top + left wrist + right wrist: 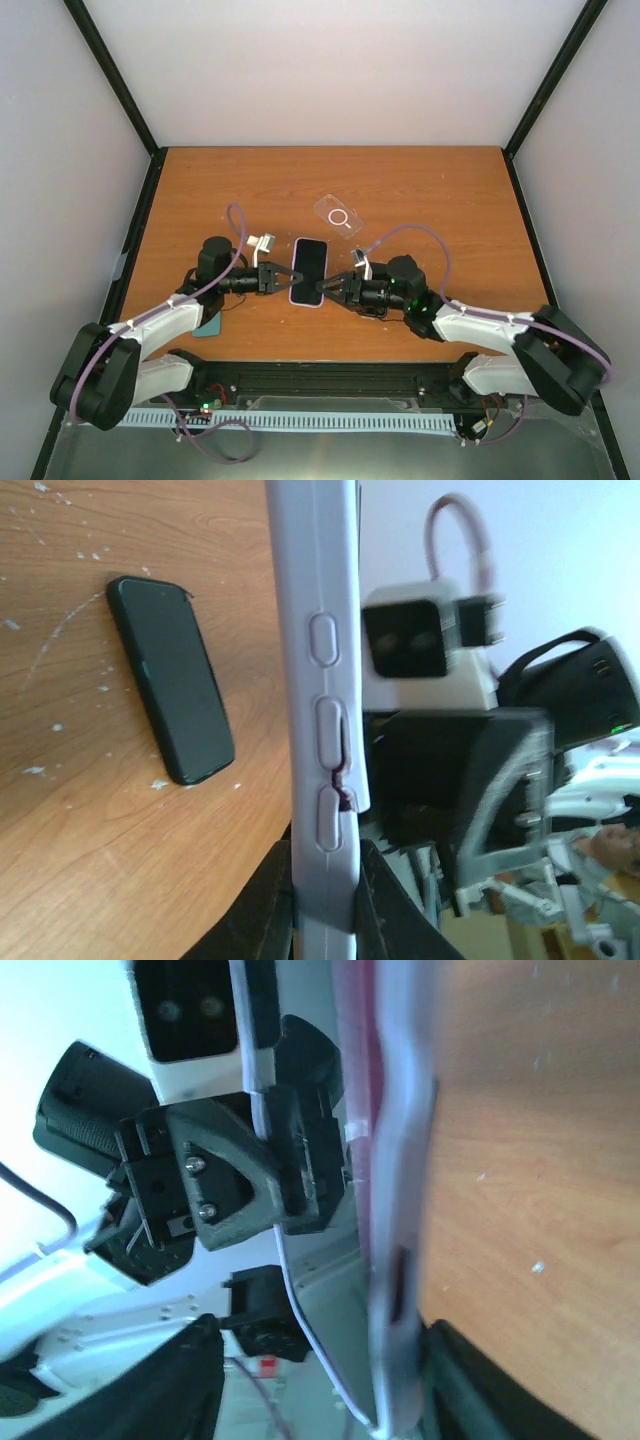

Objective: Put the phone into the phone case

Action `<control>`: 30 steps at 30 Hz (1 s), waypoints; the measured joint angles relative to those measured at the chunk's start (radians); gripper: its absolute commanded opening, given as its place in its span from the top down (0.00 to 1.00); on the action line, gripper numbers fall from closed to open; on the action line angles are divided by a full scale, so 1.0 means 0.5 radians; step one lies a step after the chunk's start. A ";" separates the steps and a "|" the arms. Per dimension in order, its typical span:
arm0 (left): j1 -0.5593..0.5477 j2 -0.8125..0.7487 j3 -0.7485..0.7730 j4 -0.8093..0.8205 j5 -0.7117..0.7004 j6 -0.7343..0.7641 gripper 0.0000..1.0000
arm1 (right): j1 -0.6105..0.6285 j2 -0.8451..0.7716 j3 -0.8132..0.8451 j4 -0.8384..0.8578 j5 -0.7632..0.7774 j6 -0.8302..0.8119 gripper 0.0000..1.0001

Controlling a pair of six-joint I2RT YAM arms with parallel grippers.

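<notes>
The phone (311,262), black screen up, sits in a lilac phone case (310,580) held just above the middle of the table. Along the case's button side a dark red strip of the phone (343,770) shows through a gap. My left gripper (283,278) is shut on the case's left edge, with both fingers pressed against it in the left wrist view (325,880). My right gripper (328,288) is at the case's lower right edge. Its jaws (320,1360) stand wide apart, and the case edge (400,1210) lies against one finger only.
A clear case with a white ring (338,216) lies on the table behind the phone. A dark phone-shaped slab (170,680) lies flat under the right arm. Black frame posts stand at the table's corners.
</notes>
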 measured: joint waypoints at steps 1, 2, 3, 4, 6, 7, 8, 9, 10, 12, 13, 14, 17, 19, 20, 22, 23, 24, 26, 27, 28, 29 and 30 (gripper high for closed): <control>0.000 0.000 -0.005 -0.007 0.018 0.020 1.00 | 0.000 -0.063 0.025 -0.101 0.025 -0.061 0.34; 0.004 0.000 -0.008 -0.011 0.035 0.043 1.00 | 0.000 -0.127 0.063 -0.227 0.063 -0.138 0.30; 0.005 0.000 -0.011 -0.012 0.056 0.054 1.00 | 0.001 -0.188 0.107 -0.345 0.105 -0.217 0.26; 0.003 0.000 -0.018 -0.011 0.083 0.064 1.00 | 0.000 -0.254 0.169 -0.472 0.155 -0.311 0.22; 0.000 0.000 -0.035 0.010 0.134 0.066 1.00 | -0.001 -0.340 0.256 -0.645 0.229 -0.417 0.13; -0.005 0.000 -0.050 0.027 0.165 0.064 1.00 | -0.001 -0.383 0.295 -0.713 0.267 -0.470 0.10; -0.012 -0.001 -0.063 0.040 0.190 0.063 1.00 | -0.002 -0.423 0.333 -0.773 0.301 -0.526 0.07; -0.021 -0.001 -0.076 0.049 0.216 0.062 1.00 | -0.004 -0.443 0.354 -0.809 0.323 -0.545 0.07; -0.030 -0.002 -0.088 0.055 0.240 0.060 1.00 | -0.005 -0.454 0.376 -0.848 0.342 -0.571 0.07; -0.044 -0.006 -0.101 0.063 0.276 0.059 1.00 | -0.006 -0.448 0.416 -0.919 0.365 -0.613 0.07; -0.048 -0.010 -0.104 0.069 0.290 0.056 1.00 | -0.008 -0.436 0.430 -0.951 0.365 -0.626 0.08; -0.048 -0.016 -0.109 0.073 0.291 0.056 1.00 | -0.011 -0.423 0.440 -0.969 0.363 -0.634 0.09; -0.047 -0.032 -0.119 0.085 0.299 0.043 1.00 | -0.018 -0.381 0.445 -0.969 0.345 -0.638 0.09; -0.046 -0.034 -0.121 0.082 0.298 0.042 1.00 | -0.018 -0.375 0.447 -0.968 0.344 -0.637 0.08; -0.046 -0.036 -0.121 0.082 0.298 0.042 1.00 | -0.018 -0.375 0.447 -0.967 0.344 -0.637 0.07; -0.046 -0.037 -0.121 0.082 0.298 0.042 1.00 | -0.019 -0.375 0.447 -0.964 0.341 -0.638 0.05; -0.046 -0.037 -0.121 0.082 0.298 0.042 1.00 | -0.020 -0.375 0.447 -0.961 0.336 -0.639 0.02; -0.046 -0.037 -0.121 0.081 0.298 0.042 1.00 | -0.024 -0.372 0.449 -0.961 0.333 -0.639 0.00; -0.045 -0.037 -0.121 0.073 0.296 0.043 1.00 | -0.029 -0.364 0.459 -0.964 0.327 -0.636 0.00; -0.045 -0.039 -0.121 0.063 0.294 0.044 1.00 | -0.029 -0.360 0.465 -0.973 0.329 -0.638 0.00; -0.045 -0.040 -0.120 0.050 0.294 0.048 1.00 | -0.029 -0.359 0.466 -0.984 0.338 -0.639 0.00; -0.045 -0.040 -0.120 0.036 0.301 0.058 1.00 | -0.029 -0.359 0.466 -1.006 0.354 -0.642 0.00; -0.048 -0.040 -0.118 0.028 0.315 0.065 1.00 | -0.031 -0.358 0.466 -1.027 0.375 -0.643 0.00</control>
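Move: The lavender phone case with the phone in it is held by the left fingers at its left edge, its middle about 3 cm right and 1 cm ahead of that hand, level with it. From the half-open right hand, its middle lies some 3 cm left and 3 cm ahead, level. A black phone lies on the table, roughly 13 cm right, 2 cm ahead and 15 cm below the right hand; the clear case lies about 22 cm ahead, 4 cm right, 16 cm below. Up about 5 cm and forward some 3 cm goes the right hand, opening from half to fully wide as it leaves the near right part of the phone case for above its far right corner; it rolls and dips its fingertips somewhat. Meanwhile the left hand keeps its pinch on the case's left edge and draws back about 4 cm, turning some 10 degrees clockwise, then holds. ##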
